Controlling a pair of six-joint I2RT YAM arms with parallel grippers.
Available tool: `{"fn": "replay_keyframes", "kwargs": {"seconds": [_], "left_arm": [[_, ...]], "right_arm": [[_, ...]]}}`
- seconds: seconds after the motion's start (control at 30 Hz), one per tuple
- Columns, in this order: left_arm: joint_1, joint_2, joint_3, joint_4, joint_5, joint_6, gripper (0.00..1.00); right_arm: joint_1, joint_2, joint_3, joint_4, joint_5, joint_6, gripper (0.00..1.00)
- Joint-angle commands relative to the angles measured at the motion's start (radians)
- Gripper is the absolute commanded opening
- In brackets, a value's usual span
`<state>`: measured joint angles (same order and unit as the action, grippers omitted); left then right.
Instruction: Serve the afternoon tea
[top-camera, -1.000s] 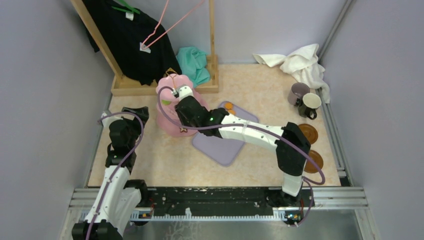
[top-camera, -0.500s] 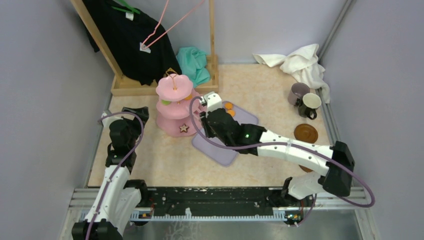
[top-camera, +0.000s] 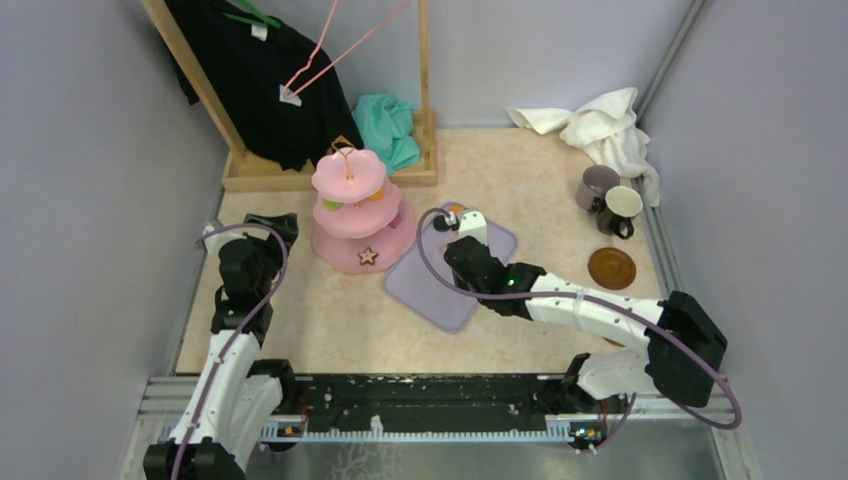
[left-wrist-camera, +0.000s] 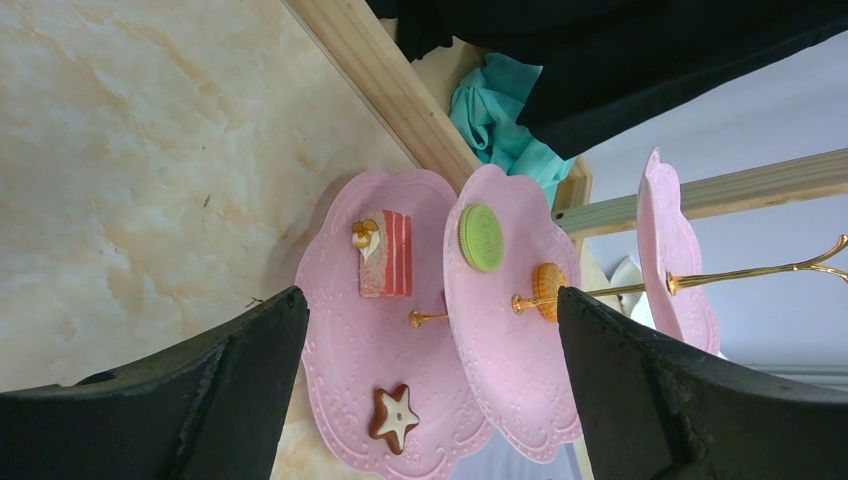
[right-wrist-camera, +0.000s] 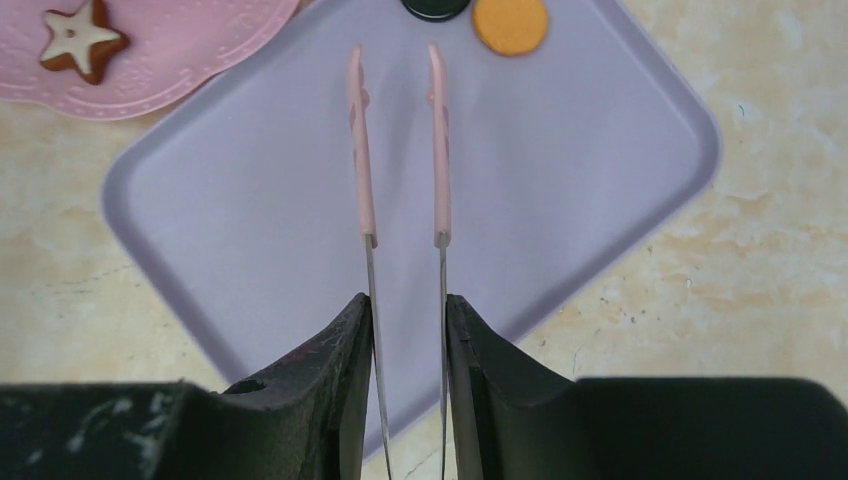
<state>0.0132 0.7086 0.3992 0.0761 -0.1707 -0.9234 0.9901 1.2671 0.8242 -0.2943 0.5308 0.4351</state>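
Observation:
The pink three-tier stand (top-camera: 350, 215) is at the back left. Its middle tier holds a green round (left-wrist-camera: 481, 237) and an orange round (left-wrist-camera: 548, 290); the bottom tier holds a brown star (left-wrist-camera: 392, 415) and a cake slice (left-wrist-camera: 385, 252). My right gripper (right-wrist-camera: 408, 310) is shut on thin pink tongs (right-wrist-camera: 359, 150), whose tips stand apart and empty over the lilac tray (right-wrist-camera: 560, 180), just short of a black round (right-wrist-camera: 435, 6) and an orange round (right-wrist-camera: 510, 24). My left gripper (left-wrist-camera: 430, 300) is open, left of the stand and facing it. The mauve mug (top-camera: 596, 186), cream mug (top-camera: 622, 206) and a brown saucer (top-camera: 612, 267) are at the right.
A wooden clothes rack (top-camera: 330, 170) with a black garment stands behind the stand, with a teal cloth (top-camera: 388, 125) at its foot. A white towel (top-camera: 600, 125) lies in the back right corner. Walls close in on both sides.
My right arm has drawn back from the stand's middle tier and swung right, now over the tray's far end with the tongs still in its grip. The left arm has not moved.

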Motion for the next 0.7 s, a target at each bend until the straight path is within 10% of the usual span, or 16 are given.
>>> {"fn": "replay_keyframes", "kwargs": {"seconds": [0.0,0.67], "left_arm": [[0.006,-0.005,-0.005,0.036,0.013,-0.001,0.99],[0.007,-0.005,-0.014,0.042,0.018,-0.009,0.99]], "right_arm": [[-0.043,0.01,-0.016,0.094,-0.02,0.045,0.31],[-0.111,0.198,0.026,0.16,-0.078,0.057,0.35]]}}
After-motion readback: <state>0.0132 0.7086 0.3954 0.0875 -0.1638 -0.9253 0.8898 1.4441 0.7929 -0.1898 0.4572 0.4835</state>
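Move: Ahead of the right hand, which holds the tongs over the tray, the black macaron lies about 10 cm forward, 3 cm left and 11 cm down. The nearer orange macaron is about 9 cm ahead and 1 cm right, the farther one roughly 13 cm ahead and 1 cm left; the star cookie on the cake stand is some 20 cm left and 3 cm ahead. From the left hand, the black macaron is about 33 cm right, 1 cm ahead and 17 cm below. Sinking about 6 cm towards the tray and easing some 2 cm forward, the right hand brings the tong tips down just short of the black macaron. Its wrist tips slightly farther down and turns about 5 degrees clockwise, while the fingers keep hold of the tongs and slacken slightly, letting the tips spread wider. ##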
